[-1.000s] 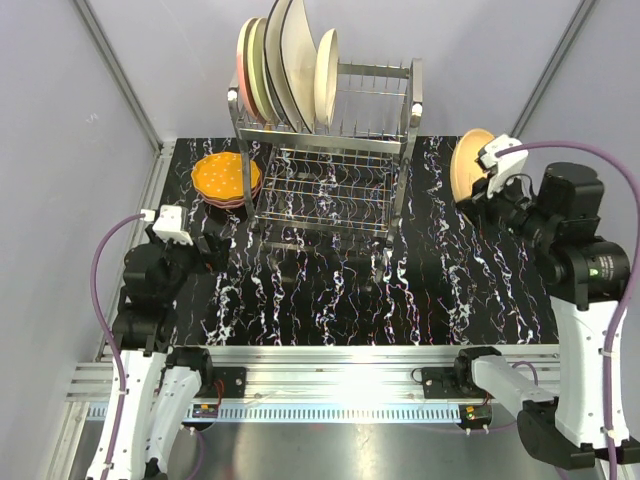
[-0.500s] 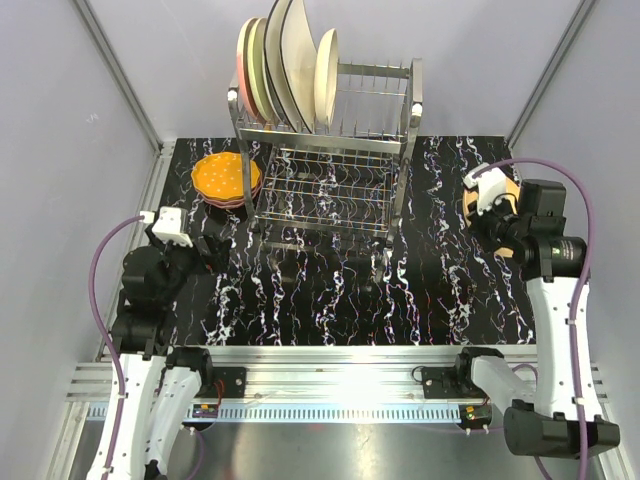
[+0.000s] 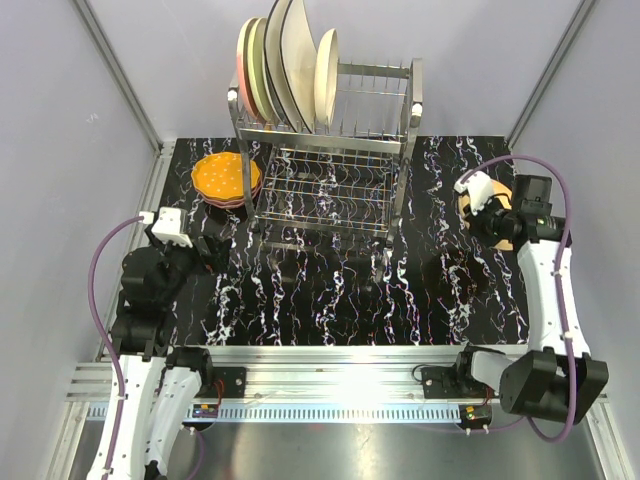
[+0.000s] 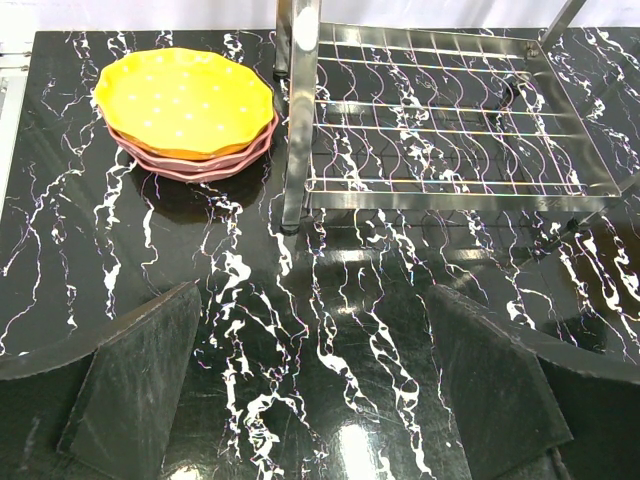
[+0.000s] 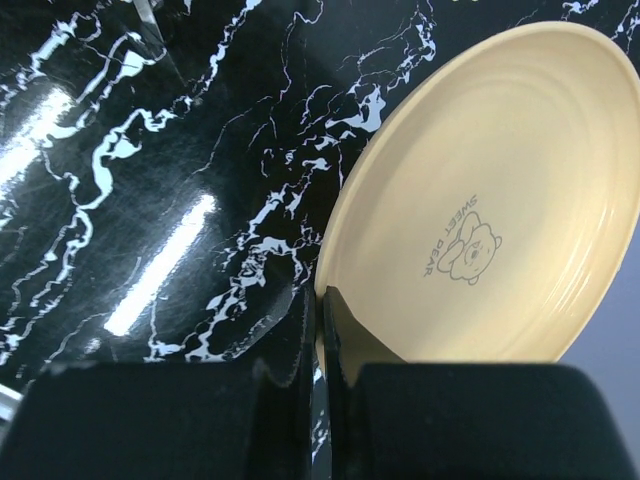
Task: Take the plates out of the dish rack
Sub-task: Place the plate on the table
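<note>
The dish rack (image 3: 330,150) stands at the back of the table with several plates (image 3: 285,60) upright in its top tier. An orange plate (image 3: 225,175) lies on pink ones left of the rack; the left wrist view shows this orange plate (image 4: 185,100) beside the rack's lower tier (image 4: 430,130). My left gripper (image 4: 315,370) hangs open over bare table in front of that stack. My right gripper (image 5: 322,300) is shut on the rim of a cream plate (image 5: 490,200) printed with a small bear, held tilted over the table's right side, where the arm hides most of the cream plate (image 3: 505,228).
The black marbled table (image 3: 330,290) stretches between the two arms in front of the rack. Grey walls and slanted frame bars close in the back and sides. A metal rail (image 3: 330,380) runs along the near edge.
My right arm has carried the cream plate from the far right edge nearer and lower over the table. The left arm has not moved.
</note>
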Action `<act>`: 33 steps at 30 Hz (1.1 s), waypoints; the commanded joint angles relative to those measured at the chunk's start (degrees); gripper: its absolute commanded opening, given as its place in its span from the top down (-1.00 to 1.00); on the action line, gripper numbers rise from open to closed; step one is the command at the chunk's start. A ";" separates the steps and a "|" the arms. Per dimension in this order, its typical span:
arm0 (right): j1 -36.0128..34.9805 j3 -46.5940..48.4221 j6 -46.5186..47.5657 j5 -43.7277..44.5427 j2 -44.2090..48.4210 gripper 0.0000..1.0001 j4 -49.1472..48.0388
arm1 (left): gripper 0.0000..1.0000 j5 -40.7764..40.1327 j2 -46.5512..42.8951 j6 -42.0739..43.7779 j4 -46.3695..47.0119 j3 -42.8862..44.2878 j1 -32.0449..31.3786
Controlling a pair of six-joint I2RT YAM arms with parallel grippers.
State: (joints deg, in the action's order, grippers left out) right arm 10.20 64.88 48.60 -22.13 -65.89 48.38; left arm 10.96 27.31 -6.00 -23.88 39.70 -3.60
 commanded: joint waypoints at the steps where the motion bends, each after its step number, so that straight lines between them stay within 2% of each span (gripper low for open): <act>1: 0.17 0.77 7.20 -1.95 -2.66 1.00 -5.84 | -0.98 1.17 -0.42 0.29 2.52 0.02 -0.27; 10: 0.17 1.74 18.54 2.00 -13.12 1.00 -9.88 | -0.98 1.08 -0.33 0.29 2.52 0.02 -0.27; 19: 0.00 7.09 23.99 2.79 -24.72 1.00 -13.22 | -0.98 0.99 0.02 0.29 2.35 0.02 -0.27; 22: -0.70 8.77 24.87 4.72 -28.94 1.00 -15.24 | -0.97 0.82 0.20 0.37 2.43 0.02 -0.27; 33: -2.64 10.96 22.94 9.03 -41.33 0.97 -31.85 | -0.98 0.29 0.90 0.46 2.26 0.02 -0.36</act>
State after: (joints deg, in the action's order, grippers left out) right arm 8.10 72.01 71.16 -15.16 -105.65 25.26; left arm 10.92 27.55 -6.00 -23.88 39.70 -3.68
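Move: The right hand is shut on the rim of the cream plate; the free table it is bound for, right of the dish rack, lies some 17 cm ahead, 5 cm to its right and about 19 cm below. The rack's middle is about 31 cm to the hand's left and 12 cm farther out, around hand height; the right frame rail runs some 16 cm to its right, table-low, level with the spot. From the left hand, that spot is about 23 cm ahead, 60 cm right and 25 cm below. Forward and down in almost equal measure, about 14 cm each, with a small drift right, the right hand carries the cream plate past the rack's right side towards the far right of the table. On the way the wrist rolls some 20 degrees, its left side dropping, and swings about 15 degrees counter-clockwise; the fingers keep their pinch on the rim. ##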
